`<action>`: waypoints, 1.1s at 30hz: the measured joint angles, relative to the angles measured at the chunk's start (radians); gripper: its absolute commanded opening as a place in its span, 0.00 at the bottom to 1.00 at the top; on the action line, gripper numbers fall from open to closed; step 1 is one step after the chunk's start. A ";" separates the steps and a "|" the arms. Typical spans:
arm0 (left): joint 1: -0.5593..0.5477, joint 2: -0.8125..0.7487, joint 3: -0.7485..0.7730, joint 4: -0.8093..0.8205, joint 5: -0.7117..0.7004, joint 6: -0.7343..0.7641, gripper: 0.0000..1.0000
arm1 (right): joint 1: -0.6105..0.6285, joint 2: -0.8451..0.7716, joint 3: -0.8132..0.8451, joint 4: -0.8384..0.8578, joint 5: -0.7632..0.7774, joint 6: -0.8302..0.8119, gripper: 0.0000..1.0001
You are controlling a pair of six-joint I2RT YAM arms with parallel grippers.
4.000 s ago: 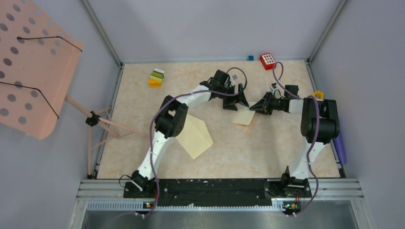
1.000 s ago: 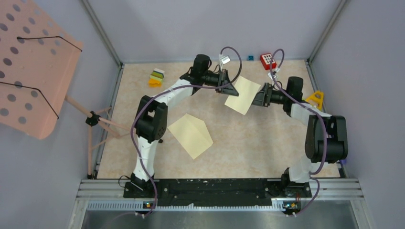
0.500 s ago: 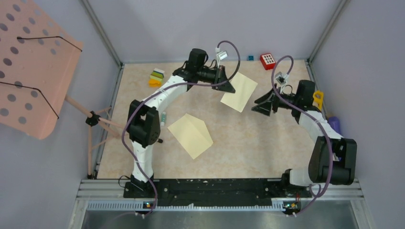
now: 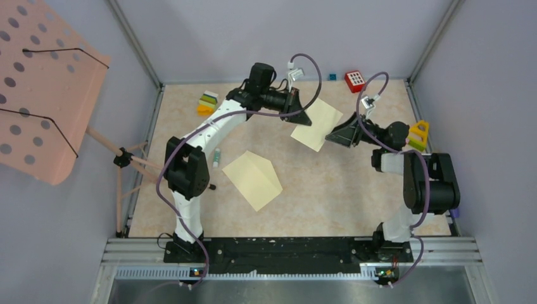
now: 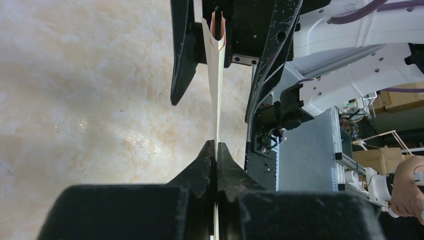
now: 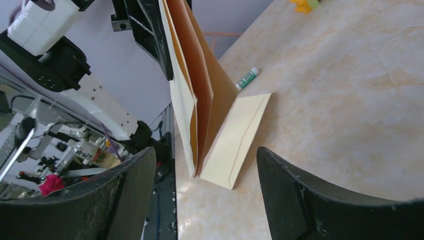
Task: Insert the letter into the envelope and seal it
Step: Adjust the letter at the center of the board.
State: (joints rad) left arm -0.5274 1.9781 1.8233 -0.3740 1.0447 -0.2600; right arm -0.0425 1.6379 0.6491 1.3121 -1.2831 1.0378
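My left gripper (image 4: 304, 116) is shut on the letter (image 4: 316, 124), a folded pale sheet with a tan inside, held edge-up above the back of the table. In the left wrist view the letter (image 5: 216, 85) runs edge-on out of the shut left gripper (image 5: 216, 146). My right gripper (image 4: 337, 135) stands open at the letter's right edge. In the right wrist view the right gripper (image 6: 205, 152) has its fingers either side of the letter (image 6: 192, 100), not touching it. The envelope (image 4: 252, 179), pale yellow with its triangular flap open, lies flat on the table, and the envelope (image 6: 235, 140) shows behind the letter.
A glue stick (image 4: 216, 157) lies left of the envelope. Yellow-green blocks (image 4: 208, 103) sit at the back left, a red button box (image 4: 355, 80) and a small blue cube (image 4: 332, 77) at the back. A yellow piece (image 4: 418, 134) is by the right arm. A pink perforated board (image 4: 44, 88) stands outside on the left.
The left gripper has lifted the letter off the table and carried it back. The right gripper let go, drew away to the right, then came back to the letter's edge, still open.
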 measured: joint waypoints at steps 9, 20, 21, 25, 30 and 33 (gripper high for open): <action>-0.016 -0.023 -0.006 0.008 0.014 -0.001 0.00 | 0.108 0.027 0.042 0.174 0.084 0.171 0.43; -0.005 -0.025 -0.085 0.122 0.022 -0.146 0.54 | 0.117 0.050 0.068 0.193 0.082 0.190 0.00; -0.002 -0.025 -0.085 0.131 0.021 -0.154 0.64 | 0.117 0.050 0.074 0.193 0.069 0.188 0.00; 0.018 -0.025 -0.090 0.142 -0.002 -0.154 0.81 | 0.117 0.048 0.109 0.173 0.012 0.120 0.00; 0.073 -0.035 -0.139 0.137 -0.048 -0.134 0.83 | 0.134 -0.056 0.253 -0.520 0.075 -0.448 0.00; 0.110 -0.048 -0.177 0.137 -0.075 -0.129 0.84 | 0.164 -0.086 0.397 -0.908 0.188 -0.780 0.00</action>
State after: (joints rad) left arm -0.4171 1.9305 1.6463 -0.2371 0.9695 -0.3893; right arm 0.1215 1.5517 1.0458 0.4042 -1.0950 0.2581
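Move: The upright letter, still pinched along its left edge by the left hand, has its middle about 5 cm left of the open right hand, 3 cm ahead and 3 cm higher. The left gripper is about 8 cm left of the right hand, 4 cm ahead and 4 cm higher. From the left hand, the letter's middle is some 4 cm right, 1 cm back and 1 cm lower. The flat envelope lies about 18 cm left of the left hand, 8 cm back and 25 cm below. The letter changes hands: while the left hand all but holds still, the right reaches about 5 cm left and up, shuts on the letter's right-hand side and holds. The left fingers then open wide and back off to the left and forward, sinking slightly, as the right hand carries the letter about 5 cm forward, its fingers tilting up some 20 degrees. ##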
